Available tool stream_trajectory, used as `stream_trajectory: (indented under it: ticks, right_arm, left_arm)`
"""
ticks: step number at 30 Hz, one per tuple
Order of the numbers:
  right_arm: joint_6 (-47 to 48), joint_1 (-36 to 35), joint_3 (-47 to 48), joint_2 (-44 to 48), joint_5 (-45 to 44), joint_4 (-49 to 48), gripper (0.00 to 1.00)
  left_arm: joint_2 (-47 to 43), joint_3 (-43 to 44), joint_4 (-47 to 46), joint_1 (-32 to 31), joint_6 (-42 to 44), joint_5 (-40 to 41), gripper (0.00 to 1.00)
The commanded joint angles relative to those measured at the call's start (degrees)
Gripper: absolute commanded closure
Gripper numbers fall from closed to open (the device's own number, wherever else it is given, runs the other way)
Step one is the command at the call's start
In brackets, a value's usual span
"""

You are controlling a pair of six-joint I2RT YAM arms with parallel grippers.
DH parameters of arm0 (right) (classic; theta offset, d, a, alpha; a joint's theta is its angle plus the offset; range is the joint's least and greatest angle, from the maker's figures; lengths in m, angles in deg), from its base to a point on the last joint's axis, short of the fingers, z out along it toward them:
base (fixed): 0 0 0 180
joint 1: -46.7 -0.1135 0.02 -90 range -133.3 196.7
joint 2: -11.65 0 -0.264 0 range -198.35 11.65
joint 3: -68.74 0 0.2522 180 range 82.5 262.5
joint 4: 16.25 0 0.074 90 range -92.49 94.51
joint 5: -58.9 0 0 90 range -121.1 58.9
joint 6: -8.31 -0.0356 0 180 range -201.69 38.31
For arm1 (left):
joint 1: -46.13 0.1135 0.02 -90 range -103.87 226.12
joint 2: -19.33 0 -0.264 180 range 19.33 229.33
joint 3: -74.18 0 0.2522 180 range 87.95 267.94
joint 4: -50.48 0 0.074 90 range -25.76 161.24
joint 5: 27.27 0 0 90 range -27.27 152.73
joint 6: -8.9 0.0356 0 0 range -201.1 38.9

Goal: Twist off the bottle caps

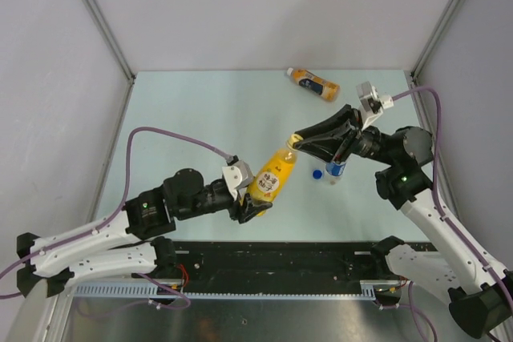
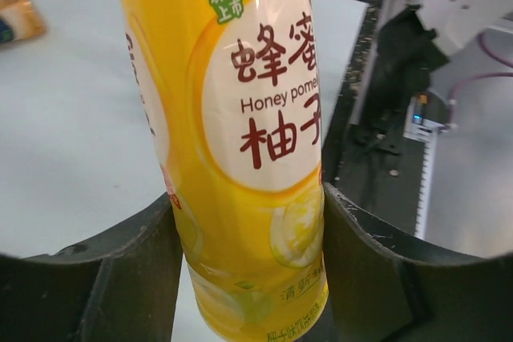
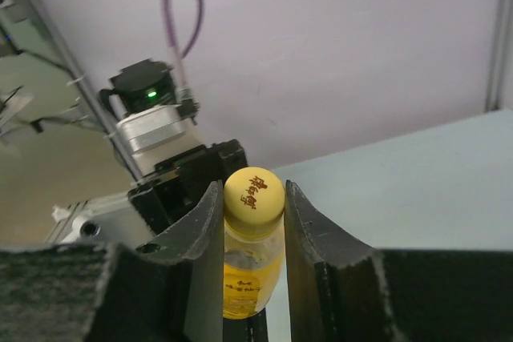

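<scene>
My left gripper is shut on the lower body of the yellow bottle, holding it off the table, tilted up to the right. My right gripper is shut on its yellow cap, one finger pressed on each side. A loose blue cap lies on the table beside the clear bottle with a blue label, which stands partly hidden under the right arm. The orange bottle lies on its side at the back, its white cap on it.
Grey walls and metal frame posts bound the pale table on the left, back and right. A black rail with cable chain runs along the near edge between the arm bases.
</scene>
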Motion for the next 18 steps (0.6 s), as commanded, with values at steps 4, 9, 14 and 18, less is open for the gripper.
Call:
stream_trajectory:
  ticks: [4,9,14,18]
  right_arm:
    - [-1.6,0.4,-1.6,0.5,10.9,-12.7,1.0]
    - [-0.7,0.5,-1.8,1.0,14.5,-15.5,1.0]
    - [-1.6,0.9,-1.8,0.8,18.1,-20.3,1.0]
    - [-4.4,1.7,-1.8,-0.2,19.9,-25.4,1.0]
  left_arm:
    - [-0.5,0.7,-5.3,1.1,1.3,-25.6,1.0]
    - [0.1,1.0,-6.1,2.8,1.2,-32.8,1.0]
    - [0.9,0.8,-6.6,4.0,1.2,-37.6,1.0]
    - [0.9,0.1,-6.9,4.7,1.1,-39.1,1.0]
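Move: The yellow bottle's cap is already between the right fingertips, at the hand point; from the left hand, which grips the bottle low down, it sits about 6 cm ahead, 8 cm to the right and 12 cm higher. On the table, far below the right hand, the loose blue cap lies roughly 12 cm farther out and 10 cm to the right, and the open water bottle stands about 11 cm out and 15 cm to the right. The right fingertips keep their pinch on the yellow cap while the left keeps the bottle's lower body clamped. Both hands draw back together some 6 to 7 cm, slowing, and twist against each other: the left wrist swings about 25 degrees clockwise, the right rolls counter-clockwise and tips the opposite way, turning the cap against the bottle in the unscrewing sense. ##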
